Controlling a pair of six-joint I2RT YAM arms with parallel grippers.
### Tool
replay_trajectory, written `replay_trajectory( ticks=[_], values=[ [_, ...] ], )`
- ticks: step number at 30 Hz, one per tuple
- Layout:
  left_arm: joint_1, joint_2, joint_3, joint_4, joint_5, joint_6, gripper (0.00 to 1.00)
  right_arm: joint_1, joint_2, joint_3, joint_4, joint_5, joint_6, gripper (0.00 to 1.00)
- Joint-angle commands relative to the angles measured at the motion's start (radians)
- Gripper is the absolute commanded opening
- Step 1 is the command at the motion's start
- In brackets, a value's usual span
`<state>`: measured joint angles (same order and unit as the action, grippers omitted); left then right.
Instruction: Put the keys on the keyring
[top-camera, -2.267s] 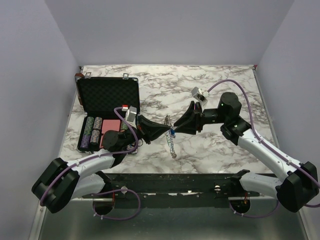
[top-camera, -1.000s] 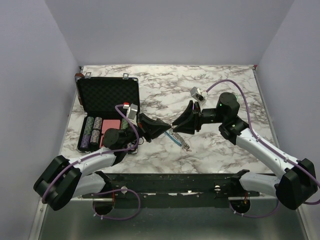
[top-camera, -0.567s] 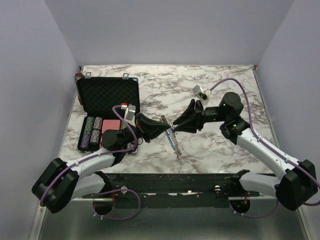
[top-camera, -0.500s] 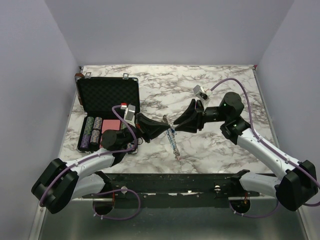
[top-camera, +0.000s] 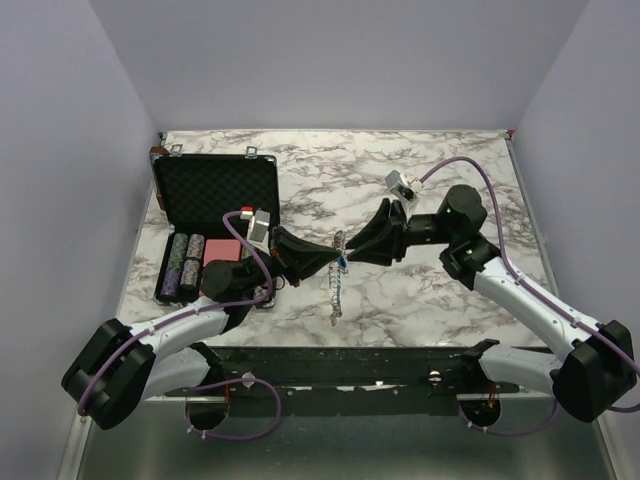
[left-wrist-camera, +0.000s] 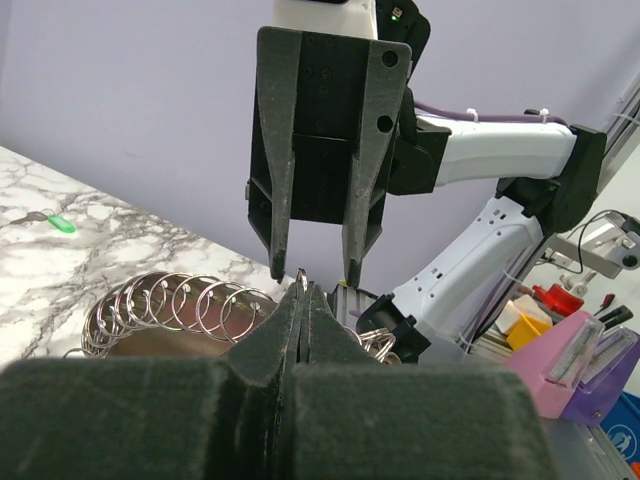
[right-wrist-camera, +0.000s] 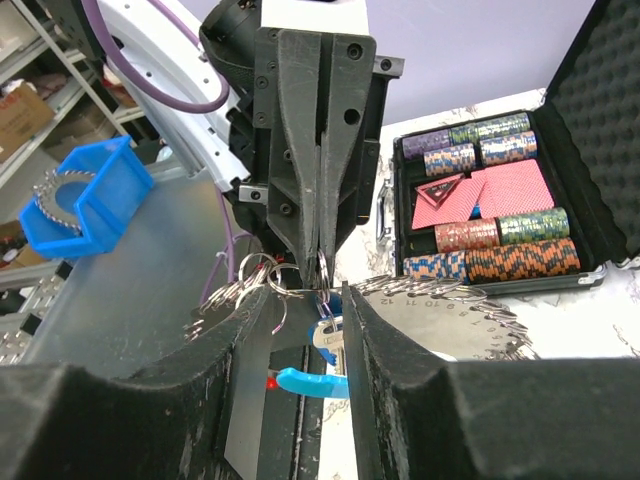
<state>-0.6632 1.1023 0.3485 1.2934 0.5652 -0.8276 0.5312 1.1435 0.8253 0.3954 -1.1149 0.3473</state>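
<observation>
My left gripper (top-camera: 330, 258) is shut on a small ring (left-wrist-camera: 301, 277) of the keyring (top-camera: 334, 292), a grey disc edged with rings hanging from the jaws well above the table. The ring also shows in the right wrist view (right-wrist-camera: 322, 265). My right gripper (top-camera: 352, 250) faces it tip to tip and is open. The blue key (right-wrist-camera: 335, 333) hangs from the ring between its fingers (right-wrist-camera: 366, 340), close to the right one. A light-blue section (right-wrist-camera: 310, 381) lies below. The green key (left-wrist-camera: 60, 224) lies on the marble table. I cannot make out the red key.
An open black foam-lined case (top-camera: 215, 192) at the left holds striped poker chips (right-wrist-camera: 490, 258) and red cards (right-wrist-camera: 490, 190). The disc edged with rings (right-wrist-camera: 470, 310) is the keyring in my left gripper. The table's front edge and metal rail (top-camera: 330, 365) are just below the grippers.
The hanging keyring has swung from slanting down-right to hanging nearly straight down. Both grippers stay tip to tip over the middle of the table, shifting only slightly.
</observation>
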Motion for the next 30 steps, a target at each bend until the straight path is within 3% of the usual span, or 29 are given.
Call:
replay_trajectory(
  ticks=[1, 6, 10, 14, 19, 21, 23, 24, 26, 30],
  values=[
    [-0.004, -0.004, 0.017, 0.190, 0.009, 0.002, 0.00, 0.019, 0.007, -0.008, -0.003, 0.026, -0.008, 0.40],
    [-0.004, 0.005, 0.026, 0.199, 0.010, -0.002, 0.00, 0.039, 0.013, -0.022, -0.018, 0.049, -0.025, 0.34],
    [-0.006, 0.007, 0.024, 0.198, 0.009, -0.002, 0.00, 0.047, 0.022, -0.018, -0.017, 0.059, -0.031, 0.21],
    [-0.004, 0.005, 0.023, 0.195, 0.009, 0.001, 0.00, 0.050, 0.022, -0.009, -0.033, 0.047, -0.050, 0.00],
    [-0.003, -0.021, 0.009, 0.130, 0.004, 0.021, 0.00, 0.049, 0.015, 0.046, -0.191, 0.012, -0.187, 0.00],
    [0.010, -0.063, 0.010, 0.020, 0.033, 0.057, 0.18, 0.047, 0.018, 0.090, -0.335, 0.001, -0.315, 0.00],
    [0.023, -0.135, 0.021, -0.191, 0.065, 0.131, 0.50, 0.049, 0.022, 0.155, -0.546, 0.004, -0.498, 0.00],
    [0.030, -0.174, 0.033, -0.298, 0.076, 0.184, 0.59, 0.047, 0.025, 0.187, -0.649, 0.012, -0.577, 0.00],
    [0.031, -0.244, 0.091, -0.573, 0.107, 0.325, 0.70, 0.050, 0.039, 0.247, -0.821, 0.044, -0.736, 0.00],
    [0.031, -0.259, 0.278, -1.104, 0.165, 0.615, 0.74, 0.050, 0.071, 0.346, -1.048, 0.122, -0.962, 0.00]
  ],
)
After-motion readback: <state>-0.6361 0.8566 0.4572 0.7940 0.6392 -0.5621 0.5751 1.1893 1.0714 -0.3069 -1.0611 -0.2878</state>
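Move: The left fingers are already shut on the keyring's small wire ring. From the open right gripper, whose tips straddle its top, that ring is about 1 cm left, 1 cm below and level fore-and-aft. The coiled band hangs from the ring, its middle some 4 cm back, 1 cm left and 5 cm below the right hand. The chip case is far off, roughly 31 cm left, 4 cm back and 16 cm lower. Keep the left gripper pinching the wire ring while you ease the right one about 1 cm left and 1 cm down, shutting its half-open fingers on the ring. Then open the left fingers wide and draw them off left and up, a good 1 cm each, as the right hand keeps its pinch, sinks another 1 cm, tips its fingertips some 10 degrees down and rolls slightly. ##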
